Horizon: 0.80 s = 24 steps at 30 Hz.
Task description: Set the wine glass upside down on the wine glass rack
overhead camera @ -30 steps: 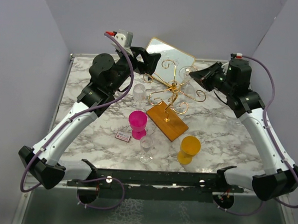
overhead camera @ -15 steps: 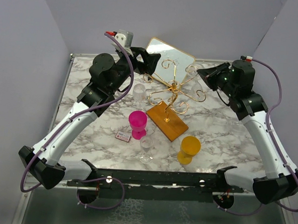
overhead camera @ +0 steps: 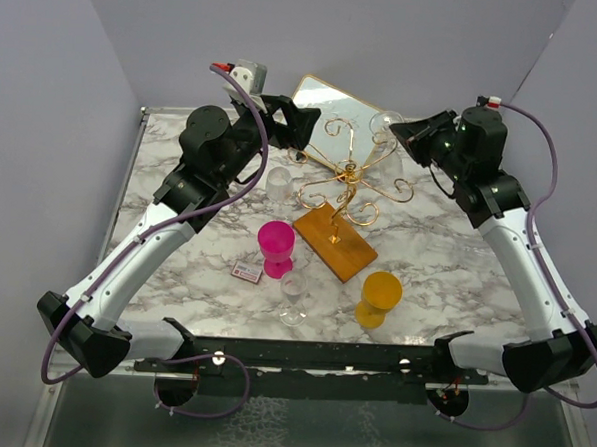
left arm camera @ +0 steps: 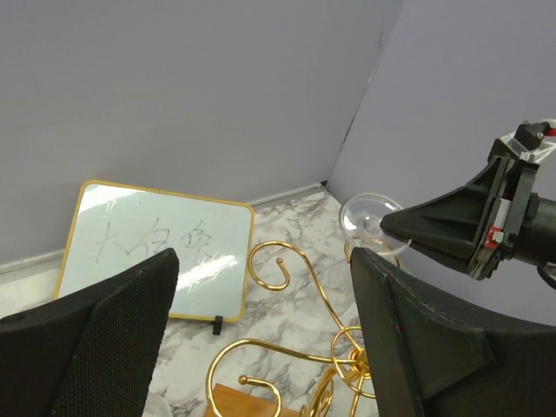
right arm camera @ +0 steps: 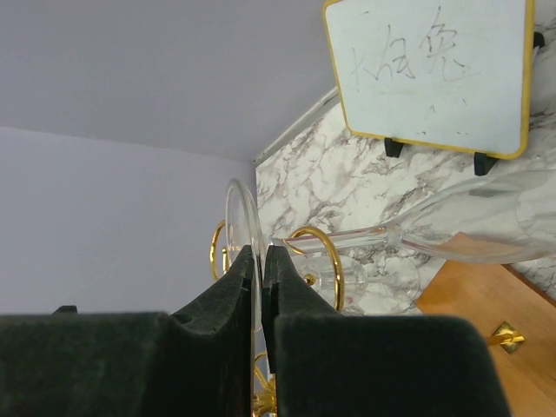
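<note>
A clear wine glass [overhead camera: 386, 119] hangs beside the back right arms of the wine glass rack [overhead camera: 349, 176], a gold wire stand on an orange-brown wooden base [overhead camera: 336, 240]. My right gripper [overhead camera: 395, 132] is shut on the edge of the glass's round foot [right arm camera: 239, 217]. The stem [right arm camera: 347, 236] runs sideways across a gold curl [right arm camera: 327, 261], and the bowl [right arm camera: 486, 221] lies beyond it. My left gripper [overhead camera: 306, 122] hovers open behind the rack's left side, holding nothing. In the left wrist view the gold curls [left arm camera: 287, 261] show between its fingers, and the glass foot [left arm camera: 372, 221] sits at the right.
A gold-framed whiteboard leans at the back. A pink glass [overhead camera: 275, 244], a small clear glass [overhead camera: 294, 295], a yellow glass [overhead camera: 380, 293], a clear tumbler [overhead camera: 280, 182] and a small card [overhead camera: 247, 272] stand on the marble table around the rack.
My right gripper has lifted the wine glass up and toward the back, so it is now higher beside the rack's arms. The left arm has stayed still.
</note>
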Tool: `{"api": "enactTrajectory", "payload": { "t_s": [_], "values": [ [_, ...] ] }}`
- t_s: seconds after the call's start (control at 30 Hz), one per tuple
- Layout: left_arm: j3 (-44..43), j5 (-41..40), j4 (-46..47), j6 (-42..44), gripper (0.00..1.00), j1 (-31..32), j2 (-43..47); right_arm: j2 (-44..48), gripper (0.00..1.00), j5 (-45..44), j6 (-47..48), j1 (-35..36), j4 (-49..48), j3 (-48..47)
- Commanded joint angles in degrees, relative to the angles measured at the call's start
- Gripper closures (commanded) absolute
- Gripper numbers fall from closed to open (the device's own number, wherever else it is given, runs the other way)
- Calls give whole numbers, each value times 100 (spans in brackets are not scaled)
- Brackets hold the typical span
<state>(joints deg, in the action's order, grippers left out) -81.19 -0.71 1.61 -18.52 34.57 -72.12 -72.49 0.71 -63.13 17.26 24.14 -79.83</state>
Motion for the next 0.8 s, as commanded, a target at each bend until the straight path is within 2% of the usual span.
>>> {"api": "enactTrajectory", "payload": {
  "t_s": [0.0,0.17,0.4,0.5,0.63,0.77],
  "values": [
    [-161,-35,37,33,17,-38,108,-247,99,455,257,-12,-347,-382],
    [-128,-56,41,42,17,-51,136,-401,99,983,367,-12,-238,-428],
    [-112,-56,45,37,17,-65,162,-581,97,1138,804,-17,69,-697],
    [-116,-64,50,42,17,-72,167,-646,91,1138,963,-12,240,-822],
    [-131,-72,48,51,17,-73,163,-719,78,1078,1127,-16,490,-997],
    [-156,-84,44,75,17,-82,154,-784,72,1005,1244,-12,714,-1135]
  ]
}}
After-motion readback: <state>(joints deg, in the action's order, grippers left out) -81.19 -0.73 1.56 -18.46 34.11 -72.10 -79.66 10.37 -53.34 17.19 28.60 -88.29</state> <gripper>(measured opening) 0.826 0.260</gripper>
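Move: The right hand, shut on the foot of the upside-down wine glass, has the rack's right rear curl just below it, some 2 cm to the left and 1 cm back. The rack's hub lies about 7 cm back, 7 cm left and 4 cm down; the left rear curl is roughly 11 cm left and 1 cm ahead, 2 cm lower. From the idle left hand, the right rear curl is about 15 cm right, 5 cm ahead and 8 cm below. Leftward by about 3 cm, the right hand carries the wine glass by its foot towards the right rear curl, turning some 10 degrees counter-clockwise. It dips a little over a centimetre on the way, then eases back up close to its starting height while the fingers begin to open, to roughly a quarter of their range, still either side of the foot, with a slight roll lowering the hand's left side. ##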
